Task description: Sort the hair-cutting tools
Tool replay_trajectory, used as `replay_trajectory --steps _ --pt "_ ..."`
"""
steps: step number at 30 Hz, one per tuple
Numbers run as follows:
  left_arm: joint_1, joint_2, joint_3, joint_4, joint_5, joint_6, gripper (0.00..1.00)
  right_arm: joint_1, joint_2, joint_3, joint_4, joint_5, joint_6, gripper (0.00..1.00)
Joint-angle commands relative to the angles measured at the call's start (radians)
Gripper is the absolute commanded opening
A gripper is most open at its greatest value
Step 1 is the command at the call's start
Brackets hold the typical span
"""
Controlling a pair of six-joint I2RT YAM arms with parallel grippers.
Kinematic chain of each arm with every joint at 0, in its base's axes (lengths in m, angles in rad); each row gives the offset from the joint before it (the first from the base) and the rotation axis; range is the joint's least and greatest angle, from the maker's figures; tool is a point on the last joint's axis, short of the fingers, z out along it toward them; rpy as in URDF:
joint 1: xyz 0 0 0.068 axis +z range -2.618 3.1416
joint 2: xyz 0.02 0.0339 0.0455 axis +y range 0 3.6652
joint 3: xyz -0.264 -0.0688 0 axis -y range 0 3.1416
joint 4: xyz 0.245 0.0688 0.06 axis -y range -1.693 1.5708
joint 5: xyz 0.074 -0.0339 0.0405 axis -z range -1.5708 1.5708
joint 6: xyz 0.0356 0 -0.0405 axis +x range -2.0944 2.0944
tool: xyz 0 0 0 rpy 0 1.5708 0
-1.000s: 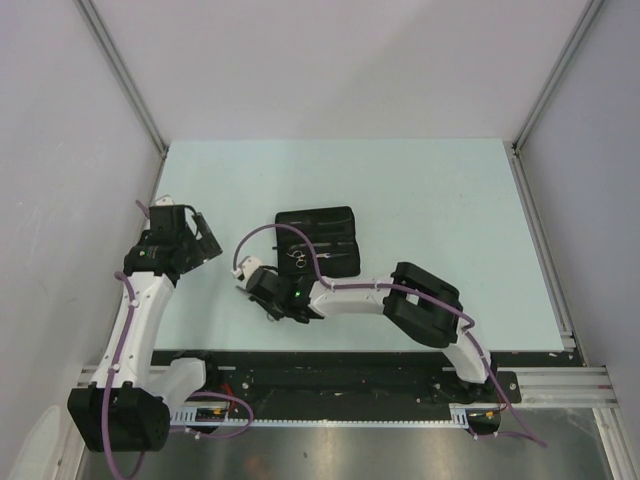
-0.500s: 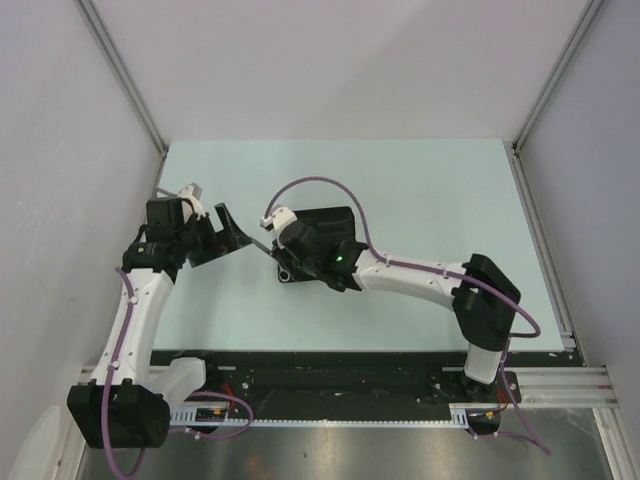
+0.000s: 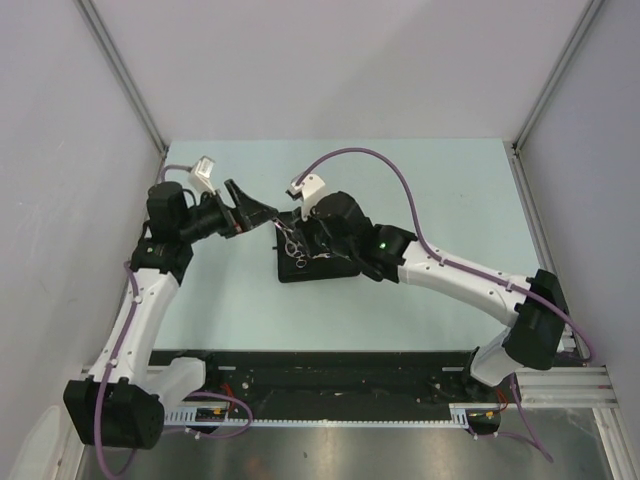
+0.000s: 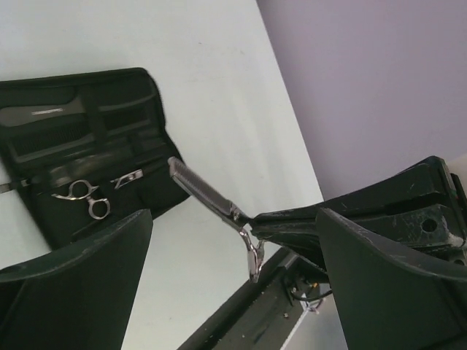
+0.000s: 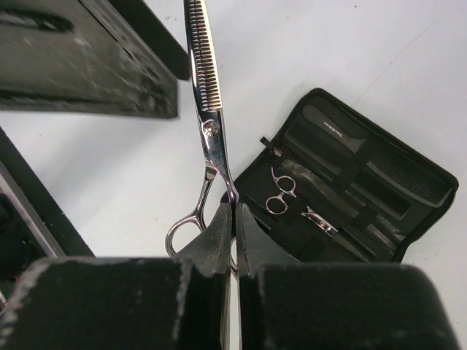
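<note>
My right gripper is shut on a pair of silver scissors with a toothed blade, pinching them just past the pivot, above the ring handles. It holds them in the air, blade pointing at my left gripper. That gripper is open, and the scissors reach in between its spread fingers without touching them. A second pair of silver scissors lies tucked in the open black case, with a black comb in a pocket along its far edge. From above, the two grippers meet over the left end of the case.
The pale green table is walled by grey panels on the left, back and right. The black base rail runs along the near edge. A purple cable arches over the right arm.
My right arm has swung from the near edge up over the case to its left end. My left gripper has turned and reached right to meet it, staying open.
</note>
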Motion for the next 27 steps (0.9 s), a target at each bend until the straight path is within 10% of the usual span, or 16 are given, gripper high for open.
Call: replay_trajectory --steps 1,13,17,21,25,27 --pt "-0.059 0.038 0.049 0.106 0.024 -0.045 1.0 -0.009 -0.07 0.001 0.022 -0.033 0.001 0.0" --pt "-0.108 0.118 0.086 0.121 -0.02 -0.09 0.41 -0.023 -0.098 -0.001 0.018 -0.033 0.007 0.0" --pt "-0.108 0.132 0.086 0.126 -0.04 -0.108 0.01 -0.029 -0.095 -0.001 0.019 -0.038 0.023 0.0" --pt "-0.111 0.138 0.103 0.132 -0.072 -0.12 0.0 -0.038 -0.098 -0.001 0.021 -0.042 0.044 0.0" --pt "-0.111 0.152 0.149 0.135 -0.106 -0.142 0.0 -0.068 -0.131 -0.001 0.035 -0.004 0.084 0.54" --pt "-0.109 0.158 0.184 0.134 -0.123 -0.153 0.0 -0.091 -0.153 -0.001 0.039 0.01 0.113 0.65"
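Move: The held scissors lie with their middle about 5 cm right of the open left hand, level with it in reach and height; from the right hand, pinching them by the handles, that middle is some 4 cm left, 2 cm ahead and 1 cm up. The open black case lies on the table 7 cm ahead, 13 cm right and 26 cm below the left hand, and the scissors already in it 4 cm ahead, 10 cm right of that hand. The left hand slides some 3 cm to the right with its open fingers around the scissors' blades, shuts on the toothed part above the pivot, then eases about 2 cm forward with that pinch. The right hand keeps its grip on the handles while rising about 2 cm, and only once the left has closed do its fingers spread to roughly half open and come free of the rings, the hand starting to draw off to the right. ##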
